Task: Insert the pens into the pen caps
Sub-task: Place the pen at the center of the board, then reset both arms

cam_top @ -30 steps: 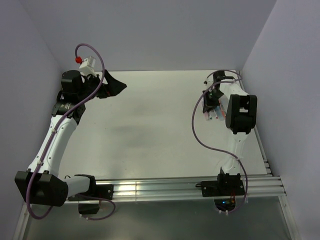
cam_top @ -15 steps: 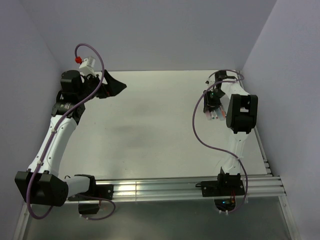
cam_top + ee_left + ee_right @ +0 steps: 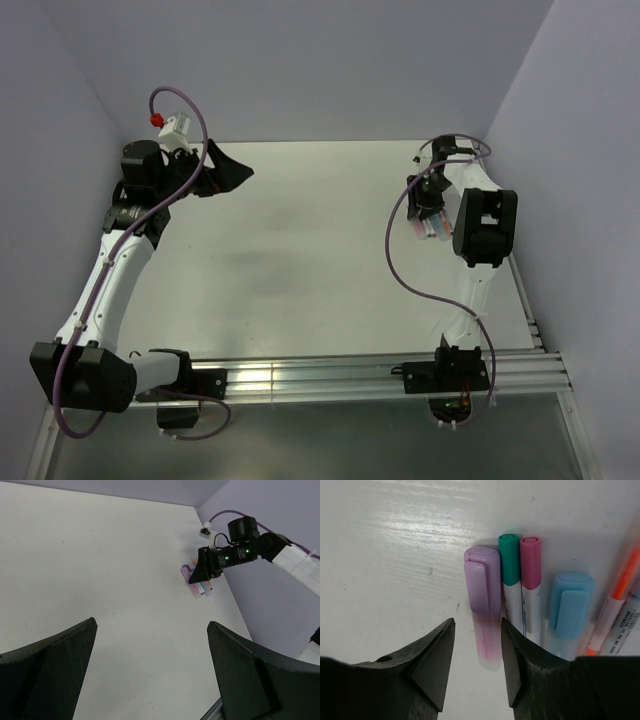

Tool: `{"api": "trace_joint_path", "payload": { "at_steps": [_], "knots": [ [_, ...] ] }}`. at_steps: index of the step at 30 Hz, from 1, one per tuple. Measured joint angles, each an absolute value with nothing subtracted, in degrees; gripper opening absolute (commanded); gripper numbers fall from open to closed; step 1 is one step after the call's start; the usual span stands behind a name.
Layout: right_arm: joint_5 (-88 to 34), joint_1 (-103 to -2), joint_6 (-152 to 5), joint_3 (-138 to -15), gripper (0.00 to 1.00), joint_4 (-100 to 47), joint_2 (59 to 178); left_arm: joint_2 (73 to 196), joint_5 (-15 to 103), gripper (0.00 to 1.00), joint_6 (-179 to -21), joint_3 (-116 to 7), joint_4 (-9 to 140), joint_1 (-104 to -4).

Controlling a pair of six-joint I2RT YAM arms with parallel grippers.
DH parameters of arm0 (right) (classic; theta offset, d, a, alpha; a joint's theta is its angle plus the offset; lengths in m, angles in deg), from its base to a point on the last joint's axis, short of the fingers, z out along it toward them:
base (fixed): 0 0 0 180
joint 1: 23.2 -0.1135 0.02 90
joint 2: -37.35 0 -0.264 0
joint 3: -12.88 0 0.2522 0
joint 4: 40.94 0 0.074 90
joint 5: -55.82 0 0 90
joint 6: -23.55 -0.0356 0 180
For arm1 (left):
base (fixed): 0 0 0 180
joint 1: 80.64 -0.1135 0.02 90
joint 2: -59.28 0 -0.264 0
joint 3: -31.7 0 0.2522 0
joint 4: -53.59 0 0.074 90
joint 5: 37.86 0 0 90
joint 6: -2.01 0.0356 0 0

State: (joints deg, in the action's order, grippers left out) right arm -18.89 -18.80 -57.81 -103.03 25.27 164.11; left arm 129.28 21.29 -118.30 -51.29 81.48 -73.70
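Several pens lie side by side on the table at the far right; in the top view they form a small cluster. In the right wrist view I see a lilac cap on a pinkish barrel, a teal-capped pen, a magenta-capped pen, a light blue cap and an orange pen. My right gripper is open, low over the table, its jaws either side of the pinkish barrel without closing on it. My left gripper is open and empty, far away at the back left.
The side wall stands close to the right of the pens. The left wrist view shows the pen cluster under my right gripper. An aluminium rail runs along the near edge.
My right wrist has shifted slightly toward the back over the pens. The left arm has not moved.
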Motion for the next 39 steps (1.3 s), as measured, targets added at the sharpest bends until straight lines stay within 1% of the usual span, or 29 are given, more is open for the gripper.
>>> {"api": "trace_joint_path", "payload": {
  "at_steps": [6,8,9,11,13,16,21,24,27,28,30,34,39],
  "knots": [
    [-17.78,-18.8,-57.83,-104.1,0.5,26.08,162.9,129.28,21.36,0.99,-118.86,-51.29,81.37,-73.72],
    [-16.86,-18.8,-57.83,-104.65,0.53,27.0,162.18,129.28,21.51,0.99,-118.67,-51.29,81.41,-73.72],
    [-16.27,-18.8,-57.85,-105.06,0.56,27.46,161.79,129.28,21.57,1.0,-118.54,-51.29,81.46,-73.72],
    [-14.52,-18.8,-57.87,-105.83,0.72,28.2,160.19,129.3,21.66,1.0,-117.53,-51.29,81.79,-73.72],
    [-12.16,-18.8,-57.72,-106.0,0.84,28.59,157.92,129.33,21.81,0.99,-116.35,-51.31,82.27,-73.72],
    [-8.34,-18.8,-57.67,-105.98,0.88,29.23,153.22,130.09,22.08,1.0,-113.79,-52.69,84.71,-73.81],
    [-0.45,-19.04,-58.02,-104.5,0.93,29.05,142.38,133.04,22.58,0.99,-108.61,-57.37,89.63,-73.87],
    [2.94,-20.13,-58.07,-100.17,0.96,28.09,134.77,134.46,22.62,1.0,-105.97,-58.57,91.9,-73.94],
    [2.94,-23.65,-57.74,-93.96,0.98,26.89,127.34,134.68,23.08,0.99,-103.8,-58.11,93.35,-74.05],
    [2.61,-25.44,-57.5,-91.71,0.99,26.32,125.05,134.64,23.17,0.99,-103.35,-57.78,93.35,-74.09],
    [1.74,-29.64,-56.89,-87.08,1.0,25.07,120.96,134.51,23.63,1.0,-102.01,-56.84,93.61,-74.11],
    [0.67,-34.34,-56.32,-79.97,1.0,22.01,117.11,134.42,25.44,0.99,-99.89,-54.85,95.07,-74.13],
    [-1.08,-35.89,-56.39,-74.16,1.0,18.63,116.48,132.78,28.7,1.0,-97.84,-49.96,96.3,-74.2]
  ]
}}
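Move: The pink pen with the purple cap lies right under the right hand, its middle about 1 cm ahead and 2 cm below, already let go, the half-open fingers astride it. To its right lie the green-capped pen, 2 cm off, the magenta-capped pen, 3 cm, and the blue pen, 6 cm; the first two are level with it, the blue one about 2 cm nearer the base. From the left hand the pink pen lies roughly 52 cm right, 9 cm ahead and 32 cm below. Straight up at first, the empty right hand leaves the pink pen, climbing about 22 cm, then swings back and left away from the row while opening from half to fully wide; its fingertips tip forward, it turns counter-clockwise, and it sinks some 5 cm at the end. The empty left hand, still wide open, sinks about 9 cm and drifts left, rolling left side up. ##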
